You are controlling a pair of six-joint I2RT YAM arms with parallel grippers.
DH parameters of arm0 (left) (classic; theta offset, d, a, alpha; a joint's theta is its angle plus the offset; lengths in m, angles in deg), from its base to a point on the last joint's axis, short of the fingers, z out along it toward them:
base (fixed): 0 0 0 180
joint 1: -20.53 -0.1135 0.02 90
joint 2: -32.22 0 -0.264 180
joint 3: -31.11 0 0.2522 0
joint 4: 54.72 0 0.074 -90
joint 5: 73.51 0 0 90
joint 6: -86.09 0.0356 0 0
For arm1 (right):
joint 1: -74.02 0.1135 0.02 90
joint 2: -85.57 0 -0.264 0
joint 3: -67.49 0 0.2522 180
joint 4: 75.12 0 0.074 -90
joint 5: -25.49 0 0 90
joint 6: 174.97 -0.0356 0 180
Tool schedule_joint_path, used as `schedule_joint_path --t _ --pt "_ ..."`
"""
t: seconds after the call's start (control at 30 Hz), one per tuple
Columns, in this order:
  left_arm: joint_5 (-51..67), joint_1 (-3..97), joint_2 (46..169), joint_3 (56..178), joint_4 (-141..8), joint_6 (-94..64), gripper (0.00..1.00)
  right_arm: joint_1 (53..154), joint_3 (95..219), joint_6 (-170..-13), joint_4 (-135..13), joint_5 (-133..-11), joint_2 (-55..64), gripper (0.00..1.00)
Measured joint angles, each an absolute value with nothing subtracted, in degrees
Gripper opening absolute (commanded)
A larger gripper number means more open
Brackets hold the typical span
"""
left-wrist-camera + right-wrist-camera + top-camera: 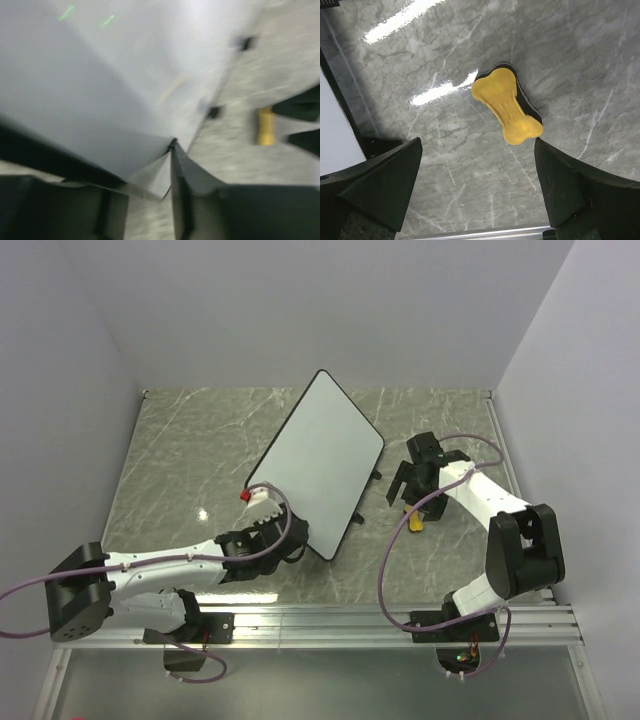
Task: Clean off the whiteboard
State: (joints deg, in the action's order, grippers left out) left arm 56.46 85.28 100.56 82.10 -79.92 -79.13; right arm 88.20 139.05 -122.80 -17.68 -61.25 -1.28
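The whiteboard is a white rectangle with a thin black rim, lying askew mid-table, and its face looks plain white from above. My left gripper is at its near left corner. The left wrist view is blurred: the whiteboard fills the upper left, its corner lies between the jaws of my left gripper, and its edge meets the right fingertip. My right gripper stands wide open and holds nothing. Just beyond its fingers the yellow bone-shaped eraser lies on the table.
The grey marble table is walled on three sides. Small black feet stick out along the board's right edge. A small red piece shows by the left gripper. A metal rail runs along the near edge.
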Motion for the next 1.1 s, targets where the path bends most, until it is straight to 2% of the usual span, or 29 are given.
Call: schedule_joint_path --t 0.37,0.43,0.53,0.57,0.63,0.67,0.77,0.93,1.1 --pt "60.4 90.7 103.0 84.7 -93.0 -86.6 0.41 88.0 137.1 -123.0 -18.9 -62.4 -1.2 1.0" --pt "60.8 91.6 103.1 85.7 -95.5 -87.5 0.45 88.0 137.1 -123.0 -19.1 -62.4 -1.2 1.0" --pt "61.0 92.5 103.2 87.7 -101.9 -87.6 0.55 88.0 137.1 -123.0 -19.3 -62.4 -1.2 1.0" --pt "60.9 92.8 103.3 88.6 -104.9 -87.2 0.64 88.0 137.1 -123.0 -19.4 -62.4 -1.2 1.0" --pt "61.0 93.1 103.3 90.5 -111.8 -85.6 0.7 88.0 137.1 -123.0 -19.4 -62.4 -1.2 1.0" --pt "61.2 93.2 103.3 91.5 -114.6 -85.3 0.78 88.0 137.2 -123.0 -19.4 -62.4 -1.1 1.0" --pt "62.0 93.3 103.2 95.4 -120.7 -83.5 0.92 88.0 137.2 -123.0 -19.4 -62.3 -0.4 1.0" --pt "64.4 93.3 102.6 102.7 -125.7 -79.7 0.99 88.0 138.7 -123.2 -19.7 -62.3 0.5 1.0" --pt "65.9 93.3 102.7 114.4 -130.1 -75.2 0.99 88.0 139.8 -123.4 -20.7 -63.5 1.6 1.0"
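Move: The whiteboard's near-left edge is still in the left gripper; the board's middle lies about 14 cm ahead of this hand, 2 cm right and some 6 cm lower, its near corner about 4 cm back and 4 cm right. The board's near foot stands about 5 cm ahead and 11 cm right, and the yellow eraser 4 cm ahead and 23 cm right. From the right hand, the eraser lies about 3 cm back, 2 cm right and 6 cm below. Bring the left gripper down about 2 cm with the board's edge and let go, easing back and left off it while rolling the hand some 25 degrees, left side up. With the fingers opening fully, lift clear to about 12 cm above the low point. Late on, raise the open right gripper slightly up and forward, away from the eraser. ##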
